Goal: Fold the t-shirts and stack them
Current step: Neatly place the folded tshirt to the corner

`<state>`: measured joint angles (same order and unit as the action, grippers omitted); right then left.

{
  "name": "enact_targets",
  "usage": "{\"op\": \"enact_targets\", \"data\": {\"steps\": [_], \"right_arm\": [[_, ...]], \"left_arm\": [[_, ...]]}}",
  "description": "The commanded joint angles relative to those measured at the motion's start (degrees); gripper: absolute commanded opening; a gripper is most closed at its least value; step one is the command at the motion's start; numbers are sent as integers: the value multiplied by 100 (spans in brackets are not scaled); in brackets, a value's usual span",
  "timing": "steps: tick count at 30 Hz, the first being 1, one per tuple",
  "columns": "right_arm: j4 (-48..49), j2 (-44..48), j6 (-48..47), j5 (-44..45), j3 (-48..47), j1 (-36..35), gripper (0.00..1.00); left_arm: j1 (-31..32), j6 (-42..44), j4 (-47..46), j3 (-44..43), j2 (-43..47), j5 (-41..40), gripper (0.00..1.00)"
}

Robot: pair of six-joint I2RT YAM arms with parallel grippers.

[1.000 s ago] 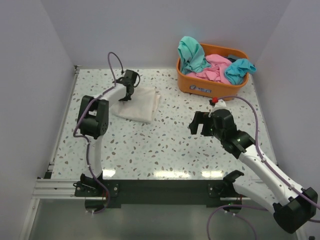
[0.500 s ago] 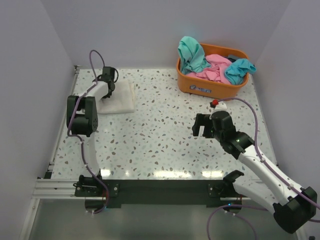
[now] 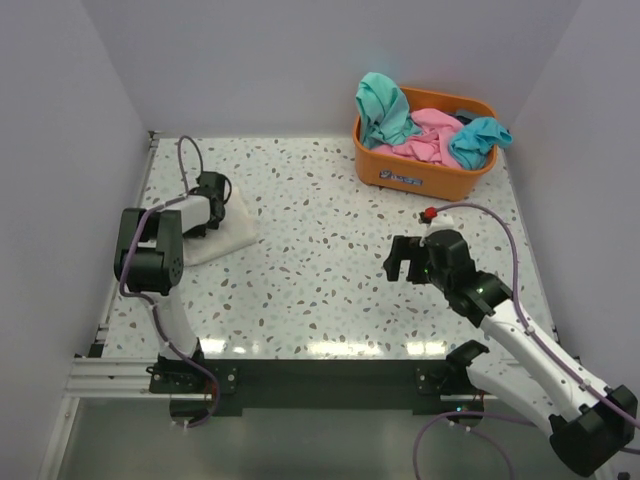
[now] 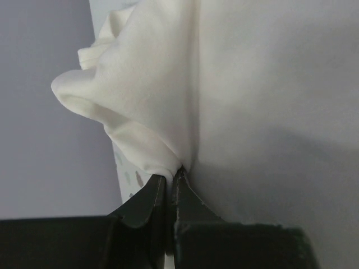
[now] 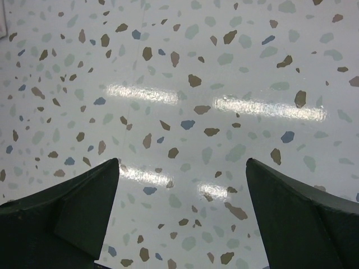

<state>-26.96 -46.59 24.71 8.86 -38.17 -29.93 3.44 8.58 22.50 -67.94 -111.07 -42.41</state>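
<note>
A folded cream-white t-shirt [image 3: 222, 236] lies at the table's left side, near the wall. My left gripper [image 3: 212, 198] is shut on its edge; in the left wrist view the dark jaws pinch a fold of the cream-white t-shirt [image 4: 168, 112] at my left gripper [image 4: 170, 175]. Teal and pink t-shirts [image 3: 425, 130] are heaped in the orange basket [image 3: 400, 172] at the back right. My right gripper [image 3: 405, 258] hovers open over bare table at centre right, and the right wrist view shows my right gripper [image 5: 182, 168] with only speckled tabletop between its fingers.
The speckled table [image 3: 320, 250] is bounded by grey walls on the left, back and right. A metal rail [image 3: 300, 378] runs along the near edge by the arm bases. A small red-and-white fitting sits on top of my right gripper.
My left gripper has dragged the folded cream-white t-shirt leftward and nearer, from the table's back centre-left to beside the left wall. The right gripper has drifted slightly nearer, still open.
</note>
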Motion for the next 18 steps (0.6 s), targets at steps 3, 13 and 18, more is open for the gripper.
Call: {"op": "enact_targets", "data": {"steps": [3, 13, 18], "right_arm": [[288, -25, -124, -332, 117, 23, 99], [288, -26, -177, -271, 135, 40, 99], [261, 10, -194, -122, 126, 40, 99]], "left_arm": [[-221, 93, 25, 300, 323, -1119, 0], [-704, 1418, -2091, 309, -345, -2035, 0], [-819, 1857, -2627, -17, -627, -1972, 2]]}}
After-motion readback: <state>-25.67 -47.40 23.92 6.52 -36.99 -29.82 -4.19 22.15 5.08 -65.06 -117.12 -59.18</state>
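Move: The left hand already pinches the folded white t-shirt near its left end, low over the table. The table's far left corner lies about 16 cm ahead and 10 cm to its left; the table's left edge is some 9 cm straight to its left. The t-shirt's middle lies roughly 8 cm to its right and 6 cm back. From the idle right hand the far left corner is about 31 cm ahead and 58 cm left. Still pinching the t-shirt, the left hand drags it some 9 cm left towards the table edge, rolling about 20 degrees. ##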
